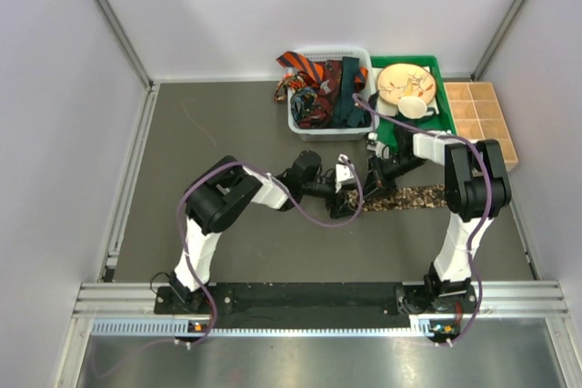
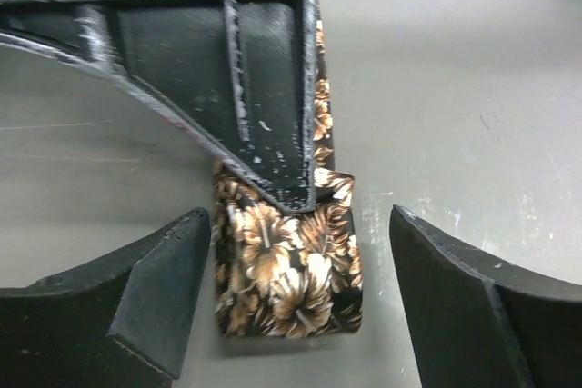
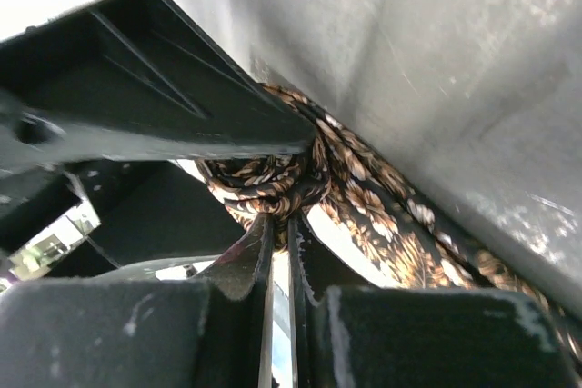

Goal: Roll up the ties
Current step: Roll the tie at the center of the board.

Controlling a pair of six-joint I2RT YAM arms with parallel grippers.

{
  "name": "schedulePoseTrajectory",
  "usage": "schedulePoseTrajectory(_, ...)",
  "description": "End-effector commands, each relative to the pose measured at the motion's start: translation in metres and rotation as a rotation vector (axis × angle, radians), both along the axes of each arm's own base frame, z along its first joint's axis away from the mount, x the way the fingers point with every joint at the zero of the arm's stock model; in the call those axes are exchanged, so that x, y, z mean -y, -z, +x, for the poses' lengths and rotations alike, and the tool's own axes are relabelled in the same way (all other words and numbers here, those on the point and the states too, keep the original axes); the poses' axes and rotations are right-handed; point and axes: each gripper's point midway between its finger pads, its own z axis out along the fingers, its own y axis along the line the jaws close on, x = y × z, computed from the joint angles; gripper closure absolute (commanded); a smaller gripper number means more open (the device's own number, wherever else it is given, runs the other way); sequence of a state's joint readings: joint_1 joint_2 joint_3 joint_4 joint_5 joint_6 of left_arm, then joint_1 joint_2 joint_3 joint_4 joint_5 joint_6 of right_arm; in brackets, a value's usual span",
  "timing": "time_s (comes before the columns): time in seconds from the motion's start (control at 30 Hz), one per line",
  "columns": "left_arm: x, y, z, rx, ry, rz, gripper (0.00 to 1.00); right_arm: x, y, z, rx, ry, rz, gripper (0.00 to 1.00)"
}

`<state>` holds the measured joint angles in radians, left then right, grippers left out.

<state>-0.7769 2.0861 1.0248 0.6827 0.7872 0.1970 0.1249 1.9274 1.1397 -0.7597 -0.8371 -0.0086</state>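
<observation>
A brown-black flowered tie (image 1: 414, 195) lies flat on the table, running right from the two grippers. In the left wrist view its folded end (image 2: 286, 270) sits between the wide-apart fingers (image 2: 164, 297) of my left gripper (image 2: 300, 288), which is open and not touching it. My right gripper (image 3: 282, 220) is shut, with the tie's fabric (image 3: 273, 179) bunched at its fingertips. Its black finger (image 2: 236, 88) lies over the tie just beyond the fold. From above, the left gripper (image 1: 344, 199) and right gripper (image 1: 371, 190) meet at the tie's left end. More ties (image 1: 318, 79) fill the basket.
The white mesh basket (image 1: 300, 129) stands at the back centre. Beside it on the right is a green tray (image 1: 405, 61) with a plate (image 1: 405, 84) and a cup. A wooden compartment box (image 1: 482, 120) is at the far right. Walls close in both sides.
</observation>
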Motion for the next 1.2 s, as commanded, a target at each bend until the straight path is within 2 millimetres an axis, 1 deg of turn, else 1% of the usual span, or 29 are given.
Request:
schedulePoseTrajectory(0.0, 0.011, -0.008, 0.006, 0.044, -0.012, -0.068, 0.21, 0.046, 0.038, 0.012, -0.085, 0.119, -0.269, 1.00)
schedulePoseTrajectory(0.1, 0.007, 0.002, 0.003, 0.050, -0.012, -0.044, 0.26, 0.045, 0.038, 0.009, -0.092, 0.115, -0.261, 1.00)
schedulePoseTrajectory(0.2, 0.001, 0.014, 0.001, 0.058, -0.014, 0.005, 0.39, 0.042, 0.037, 0.010, -0.092, 0.114, -0.243, 1.00)
schedulePoseTrajectory(0.23, 0.001, 0.014, 0.000, 0.065, -0.009, 0.014, 0.46, 0.041, 0.037, 0.009, -0.091, 0.108, -0.231, 1.00)
schedulePoseTrajectory(0.27, 0.001, 0.016, 0.001, 0.086, -0.007, 0.030, 0.51, 0.035, 0.033, 0.009, -0.097, 0.103, -0.186, 1.00)
schedulePoseTrajectory(0.3, -0.005, 0.027, -0.001, 0.055, -0.013, 0.090, 0.56, 0.030, 0.031, 0.008, -0.101, 0.094, -0.149, 1.00)
schedulePoseTrajectory(0.33, -0.008, 0.028, 0.001, 0.057, -0.027, 0.119, 0.63, 0.026, 0.025, 0.010, -0.087, 0.083, -0.114, 1.00)
schedulePoseTrajectory(0.37, -0.010, 0.028, 0.005, 0.087, -0.028, 0.142, 0.67, 0.020, 0.016, 0.012, -0.070, 0.081, -0.058, 0.93)
schedulePoseTrajectory(0.4, -0.021, 0.040, -0.001, 0.053, -0.028, 0.214, 0.70, 0.016, 0.009, 0.014, -0.043, 0.071, -0.032, 0.87)
schedulePoseTrajectory(0.43, -0.026, 0.037, -0.001, 0.059, -0.028, 0.238, 0.73, 0.013, -0.002, 0.017, 0.012, 0.058, -0.015, 0.82)
schedulePoseTrajectory(0.47, -0.033, 0.041, 0.001, 0.068, -0.033, 0.284, 0.78, 0.009, -0.009, 0.019, 0.043, 0.051, 0.010, 0.70)
schedulePoseTrajectory(0.5, -0.039, 0.043, -0.001, 0.053, -0.036, 0.318, 0.80, 0.005, -0.014, 0.022, 0.085, 0.041, 0.021, 0.65)
schedulePoseTrajectory(0.53, -0.052, 0.048, -0.009, 0.004, -0.030, 0.380, 0.82, 0.003, -0.024, 0.025, 0.121, 0.040, 0.032, 0.60)
schedulePoseTrajectory(0.57, -0.058, 0.049, -0.009, 0.002, -0.033, 0.412, 0.87, -0.001, -0.029, 0.025, 0.138, 0.035, 0.046, 0.55)
schedulePoseTrajectory(0.6, -0.063, 0.050, -0.013, -0.006, -0.028, 0.439, 0.89, -0.004, -0.032, 0.029, 0.159, 0.035, 0.053, 0.53)
schedulePoseTrajectory(0.63, -0.075, 0.051, -0.020, -0.034, -0.025, 0.485, 0.89, -0.009, -0.035, 0.027, 0.162, 0.030, 0.059, 0.52)
schedulePoseTrajectory(0.7, -0.086, 0.053, -0.022, -0.033, -0.032, 0.537, 0.90, -0.016, -0.036, 0.026, 0.160, 0.037, 0.081, 0.50)
schedulePoseTrajectory(0.77, -0.097, 0.053, -0.027, -0.050, -0.029, 0.595, 0.91, -0.027, -0.036, 0.022, 0.160, 0.024, 0.099, 0.50)
schedulePoseTrajectory(0.8, -0.101, 0.054, -0.026, -0.051, -0.039, 0.620, 0.91, -0.030, -0.034, 0.019, 0.142, 0.032, 0.104, 0.50)
schedulePoseTrajectory(0.83, -0.104, 0.055, -0.026, -0.056, -0.045, 0.641, 0.92, -0.038, -0.033, 0.020, 0.161, 0.022, 0.112, 0.50)
schedulePoseTrajectory(0.87, -0.109, 0.054, -0.027, -0.070, -0.049, 0.673, 0.91, -0.042, -0.036, 0.020, 0.166, 0.019, 0.135, 0.50)
schedulePoseTrajectory(0.9, -0.108, 0.052, -0.024, -0.064, -0.059, 0.681, 0.91, -0.046, -0.034, 0.015, 0.140, 0.029, 0.146, 0.50)
schedulePoseTrajectory(0.93, -0.109, 0.054, -0.026, -0.074, -0.059, 0.699, 0.92, -0.051, -0.035, 0.019, 0.163, 0.024, 0.162, 0.50)
schedulePoseTrajectory(0.97, -0.107, 0.051, -0.023, -0.071, -0.066, 0.704, 0.92, -0.057, -0.036, 0.016, 0.157, 0.012, 0.181, 0.51)
schedulePoseTrajectory(1.03, -0.111, 0.056, -0.021, -0.080, -0.079, 0.742, 0.91, -0.064, -0.034, 0.013, 0.133, 0.010, 0.205, 0.53)
schedulePoseTrajectory(1.17, -0.114, 0.059, -0.020, -0.084, -0.086, 0.768, 0.89, -0.069, -0.025, 0.008, 0.096, 0.007, 0.203, 0.54)
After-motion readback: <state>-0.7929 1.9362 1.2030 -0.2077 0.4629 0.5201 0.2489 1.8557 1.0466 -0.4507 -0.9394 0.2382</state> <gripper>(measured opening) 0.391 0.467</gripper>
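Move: The tie's roll sits between the left hand's open fingers, level with them fore and aft, about 1 cm farther right and 2 cm below. From the right hand, whose shut tips are against the roll, its middle is some 2 cm left and 1 cm down. The flat tie strip's middle lies about 14 cm right of the left hand, 1 cm farther out and 4 cm lower; the white basket's middle is 27 cm ahead and 5 cm left of the left hand. Sinking about 2 cm, the left hand closes its fingers across the roll's near and far edges, then draws it some 7 cm left, away from the basket's right-hand tray side, while its fingertips tip down about 30 degrees. The right hand first keeps its shut tips there, then opens halfway, comes free rising 2 cm, and follows left over the tie, slightly tilting. ##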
